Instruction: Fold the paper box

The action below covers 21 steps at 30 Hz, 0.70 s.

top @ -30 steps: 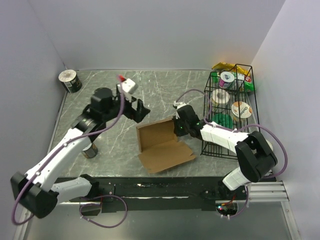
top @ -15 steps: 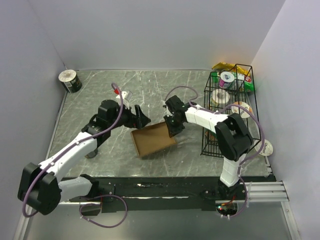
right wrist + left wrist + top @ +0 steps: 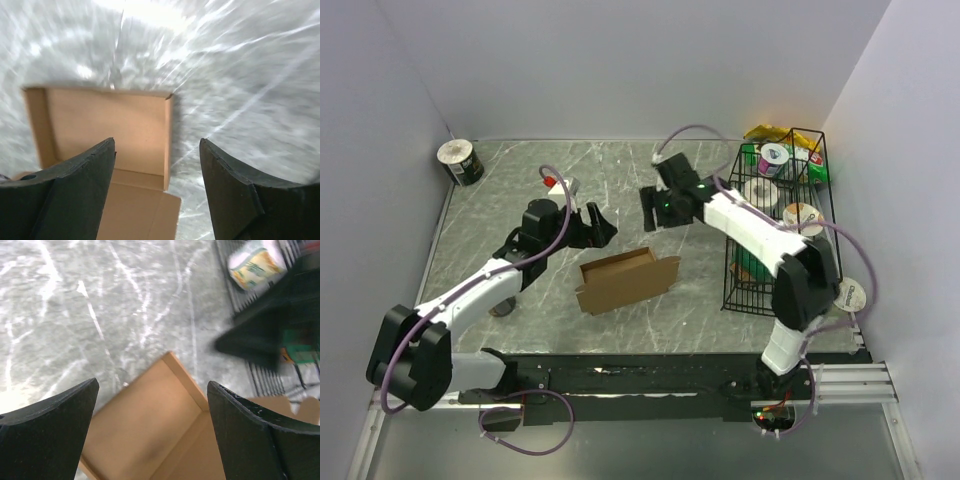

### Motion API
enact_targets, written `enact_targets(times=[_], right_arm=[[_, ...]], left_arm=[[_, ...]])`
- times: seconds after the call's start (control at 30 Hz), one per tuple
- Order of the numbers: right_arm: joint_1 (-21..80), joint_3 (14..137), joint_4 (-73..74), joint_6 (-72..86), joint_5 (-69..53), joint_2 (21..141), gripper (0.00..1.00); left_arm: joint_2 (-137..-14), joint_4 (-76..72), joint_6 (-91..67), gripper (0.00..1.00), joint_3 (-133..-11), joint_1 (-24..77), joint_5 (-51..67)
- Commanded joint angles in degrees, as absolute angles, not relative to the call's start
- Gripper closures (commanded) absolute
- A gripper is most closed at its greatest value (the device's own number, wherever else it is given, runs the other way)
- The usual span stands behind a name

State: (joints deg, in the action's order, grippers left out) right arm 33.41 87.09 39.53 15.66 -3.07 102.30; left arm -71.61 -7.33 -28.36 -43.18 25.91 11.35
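The paper box (image 3: 625,283) is plain brown cardboard lying mid-table, with its front flap raised so one broad face shows from above. In the right wrist view the paper box (image 3: 107,122) shows an open tray with low walls and a flap below it. My right gripper (image 3: 655,208) hovers open behind the box, touching nothing; in its own view the right gripper (image 3: 157,141) frames the tray's right wall. My left gripper (image 3: 596,226) is open just behind the box's left end. In its own view the left gripper (image 3: 153,385) spans the paper box (image 3: 145,425) with nothing held.
A black wire basket (image 3: 733,285) with cups and rolls stands at the right, close to the right arm. A dark can with a white top sits in the back left corner. A dark can (image 3: 503,301) stands under the left arm. A white lid (image 3: 850,293) lies right of the basket.
My right gripper let go of the box flap, opened, and drew back away from it. The flap, flat a second ago, now stands raised. My left gripper shifted slightly nearer the box.
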Motion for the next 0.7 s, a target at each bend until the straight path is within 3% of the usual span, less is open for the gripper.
enact_targets(times=[0.0,0.33,0.5,0.67], right_arm=[[32.4,82.7,35.1,21.6,6.1,87.7,0.25],[39.5,46.0,22.4,30.1,3.4,49.0,0.28],[45.4,38.3,19.3,33.2,1.3,47.5,0.29],[47.4,31.6,6.5,37.3,-1.2,53.3,0.3]], left_arm=[[-74.1,-11.2,-30.4,0.04,-43.6,24.4,8.8],[-81.7,-14.5,-33.0,0.04,-43.2,19.8,14.0],[-85.6,-18.5,-34.1,0.01,-41.6,19.8,17.8],[-90.0,-24.3,-36.6,0.09,-40.0,19.8,22.2]])
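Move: The paper box sits some 6 cm back and 5 cm left of the right hand, 11 cm lower, and its raised lid flap is on the near side, about 10 cm back and 4 cm left of that hand. The wire rack stands some 28 cm to the right hand's right, about level with it. From the left hand the box is about 3 cm back, 4 cm right and 15 cm down, with the flap roughly 8 cm back and 4 cm right. The right hand, empty and open, swings back towards the base by about 17 cm in a high arc past the box's right end, climbing 10 cm and sinking again nearly as far, drifting right and then partly back left while its fingers tilt some 20 degrees towards the left, so that it ends on the near side of the lid flap. Meanwhile the left hand, also staying open, sinks about 8 cm and edges 3 cm forward towards the box's far side, tipping its fingers down a little, with no contact visible by either hand. ##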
